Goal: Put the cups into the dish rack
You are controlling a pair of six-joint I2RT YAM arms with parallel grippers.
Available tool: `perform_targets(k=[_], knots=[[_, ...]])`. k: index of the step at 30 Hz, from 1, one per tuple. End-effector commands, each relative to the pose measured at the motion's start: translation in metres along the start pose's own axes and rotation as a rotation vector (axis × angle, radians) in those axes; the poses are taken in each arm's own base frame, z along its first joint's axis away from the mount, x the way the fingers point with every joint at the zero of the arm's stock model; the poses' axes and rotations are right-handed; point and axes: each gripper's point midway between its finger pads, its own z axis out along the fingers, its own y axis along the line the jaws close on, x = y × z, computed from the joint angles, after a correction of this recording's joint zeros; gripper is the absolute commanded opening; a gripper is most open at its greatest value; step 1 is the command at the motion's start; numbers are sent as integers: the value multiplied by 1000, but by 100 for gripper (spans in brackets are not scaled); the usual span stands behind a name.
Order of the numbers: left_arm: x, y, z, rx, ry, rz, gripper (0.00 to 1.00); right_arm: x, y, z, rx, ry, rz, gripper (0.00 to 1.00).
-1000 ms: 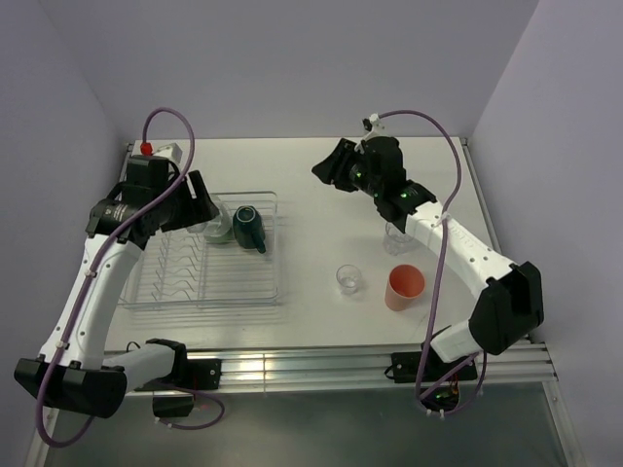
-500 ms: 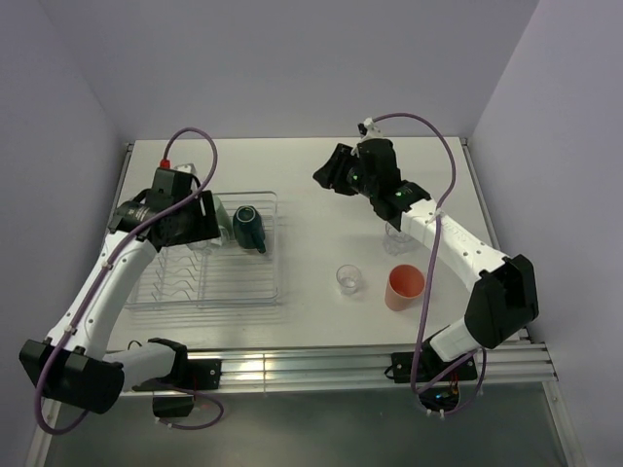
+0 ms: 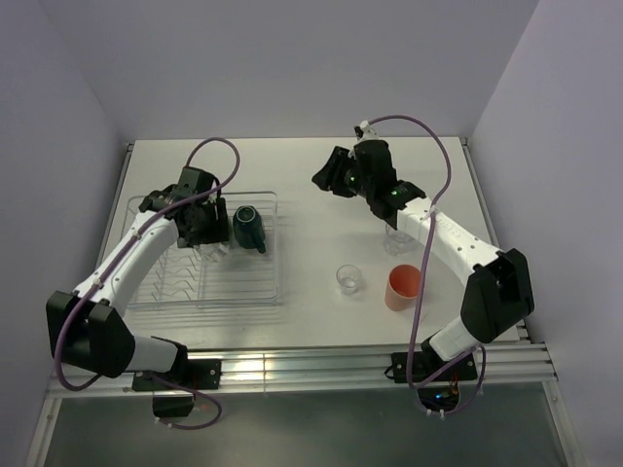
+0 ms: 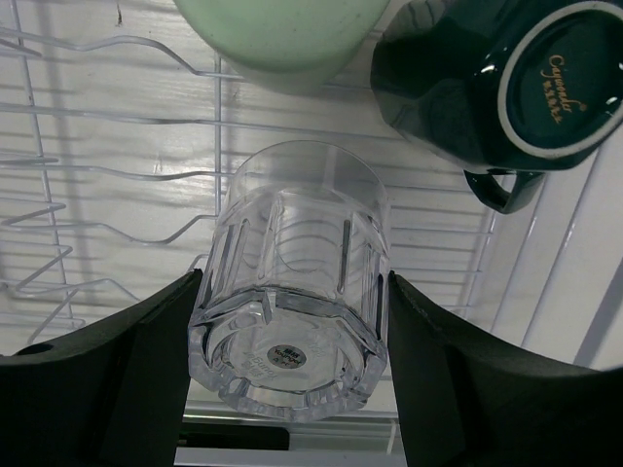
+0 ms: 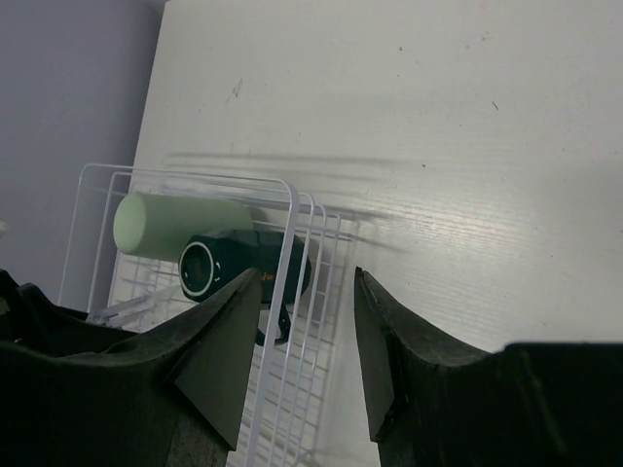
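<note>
My left gripper (image 4: 292,292) is shut on a clear glass (image 4: 297,243), bottom toward the camera, low over the dish rack (image 4: 97,175). Just beyond it in the rack lie a pale green tumbler (image 4: 282,34) and a dark teal mug (image 4: 487,83). From above, the left gripper (image 3: 200,226) partly hides the glass and sits beside the mug (image 3: 246,226) at the back of the rack (image 3: 234,282). On the table stand a clear glass (image 3: 348,279), a salmon-pink tumbler (image 3: 404,286) and another glass (image 3: 397,236). My right gripper (image 3: 321,175) hangs open and empty over the table; in its wrist view the gripper (image 5: 307,277) faces the rack (image 5: 292,195).
The right forearm (image 3: 438,233) passes over the glass at the right. Purple-grey walls close in the table at the back and both sides. The rack's front rows of prongs (image 3: 180,277) hold nothing.
My left wrist has come down and turned over the rack's back, lowering the held glass next to the teal mug. The right arm has barely shifted.
</note>
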Motion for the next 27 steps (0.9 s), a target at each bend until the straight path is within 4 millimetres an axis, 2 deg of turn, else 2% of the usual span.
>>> perform_targets(k=[1,8,15,23,27], knots=[[-9,-3,10,-16,-24,14,0,-17,8,2,-23,-43,-23,51],[-10,1,25,-80,9,10,5,-15,6,8,-23,-30,-23,51],[-3,0,43,-95,60,10,8,-13,4,10,-19,-19,-28,51],[0,0,53,-106,68,5,14,-11,1,12,-12,-15,-27,50],[0,2,55,-120,65,3,23,-10,1,13,-15,-11,-27,50]])
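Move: The left hand already holds the clear glass bottom-up over the dish rack; the free spot on the wires on the near side of the green cup lies about 2 cm ahead of the hand and some 6 cm below. The green cup stands roughly 7 cm straight ahead, the dark green mug about 6 cm ahead and 8 cm to the right, both some 4 cm lower. From the empty right hand that spot is about 24 cm left, 10 cm back and 14 cm below. The left hand lowers the upturned glass about 5 cm into the rack on the near side of the green cup, left of the dark mug, quickly at first and then slowing almost to a stop as it eases forward, nearly 2 cm in all, towards the cup. The wrist tips the fingers some 5 to 10 degrees further down while they keep an unchanged grip around the glass, which ends close up to the green cup with its mouth down by the rack's wires. ##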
